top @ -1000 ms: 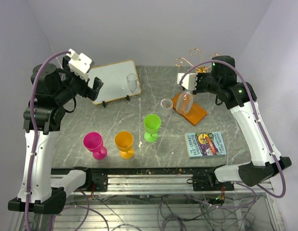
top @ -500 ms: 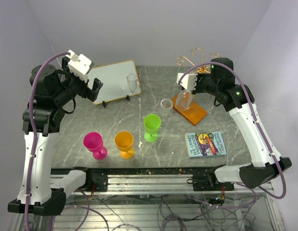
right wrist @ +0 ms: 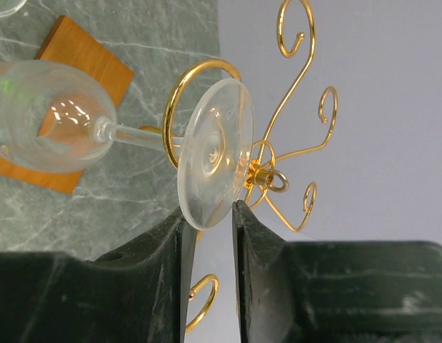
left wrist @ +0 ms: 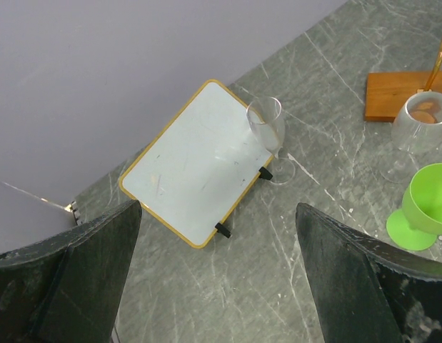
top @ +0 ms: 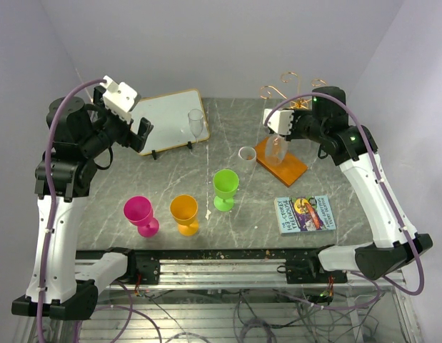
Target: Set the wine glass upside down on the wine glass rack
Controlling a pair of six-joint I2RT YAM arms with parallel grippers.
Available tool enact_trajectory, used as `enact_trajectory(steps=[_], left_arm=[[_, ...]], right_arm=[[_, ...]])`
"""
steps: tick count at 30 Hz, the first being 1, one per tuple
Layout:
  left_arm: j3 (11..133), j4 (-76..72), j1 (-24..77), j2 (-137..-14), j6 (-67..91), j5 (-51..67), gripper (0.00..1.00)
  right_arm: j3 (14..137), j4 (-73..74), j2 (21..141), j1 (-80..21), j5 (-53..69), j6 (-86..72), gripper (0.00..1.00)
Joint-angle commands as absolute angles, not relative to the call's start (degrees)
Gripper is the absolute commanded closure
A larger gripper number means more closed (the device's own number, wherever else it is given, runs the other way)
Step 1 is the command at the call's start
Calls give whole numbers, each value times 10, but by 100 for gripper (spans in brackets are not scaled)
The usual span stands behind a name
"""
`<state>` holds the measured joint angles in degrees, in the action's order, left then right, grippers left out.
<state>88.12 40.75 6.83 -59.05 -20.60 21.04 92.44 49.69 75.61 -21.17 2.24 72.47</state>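
The clear wine glass (right wrist: 42,114) hangs bowl-down on the wine glass rack (right wrist: 292,43). Its stem passes through a gold curl and its round foot (right wrist: 213,150) rests above that curl. In the top view the glass (top: 275,150) hangs over the rack's orange base (top: 290,170). My right gripper (right wrist: 210,211) is open a little, and the lower rim of the foot still sits between its fingertips. My left gripper (left wrist: 217,207) is wide open and empty, held high at the far left (top: 143,132) above the table.
A white board (top: 167,120) on a stand is at the back left, with a clear glass (top: 197,123) beside it. Another clear glass (top: 247,153) stands next to the orange base. Green (top: 225,187), orange (top: 184,212) and pink (top: 139,213) goblets stand nearer, and a book (top: 305,214) lies at the right.
My right jaws have parted from the glass foot. The glass has swung from a tilt to hanging more upright under the gold curl. The left arm has barely moved.
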Motion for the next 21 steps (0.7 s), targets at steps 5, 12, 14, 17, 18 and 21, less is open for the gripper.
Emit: enact_trajectory(steps=[5,12,14,17,18,21], left_arm=[[868,423,63,-590,-203,226,0],[881,451,63,-625,-167,218,0],[870,452,63,-626,-169,223,0],[847,453,63,-620,-175,214,0],[840,459,63,-618,-179,208,0],[837,502,63,-623,-194,184,1]], right_arm=[[905,505,731,-199,20,712,64],[904,512,717,-184,29,702,51],[909,515,714,-179,39,694,49],[918,521,709,-171,61,680,47],[922,525,705,-168,67,674,46],[934,534,698,-158,86,657,43]])
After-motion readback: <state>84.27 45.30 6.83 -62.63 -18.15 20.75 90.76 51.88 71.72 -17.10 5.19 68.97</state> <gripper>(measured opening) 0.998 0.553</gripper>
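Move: The wine glass hangs upside down in a rack ring, its foot's rim still at the right fingertips; its middle is about 4 cm left, 1 cm ahead and 8 cm below that hand. The rack's hub is roughly 6 cm ahead and 3 cm to the right, near hand height; a standing glass is some 8 cm left, 1 cm ahead, 25 cm down. From the left hand the hanging glass is about 33 cm right, 6 cm ahead, 14 cm below. Ease the right gripper clear of the glass's foot by opening the partly open fingers to roughly half, drawing them back and to the right, away from the rim, about 3 cm in all; dip slightly at first, then come up again. Meanwhile sink the empty, wide-open left gripper some 6 cm, tipping its fingers down about 15 degrees. ##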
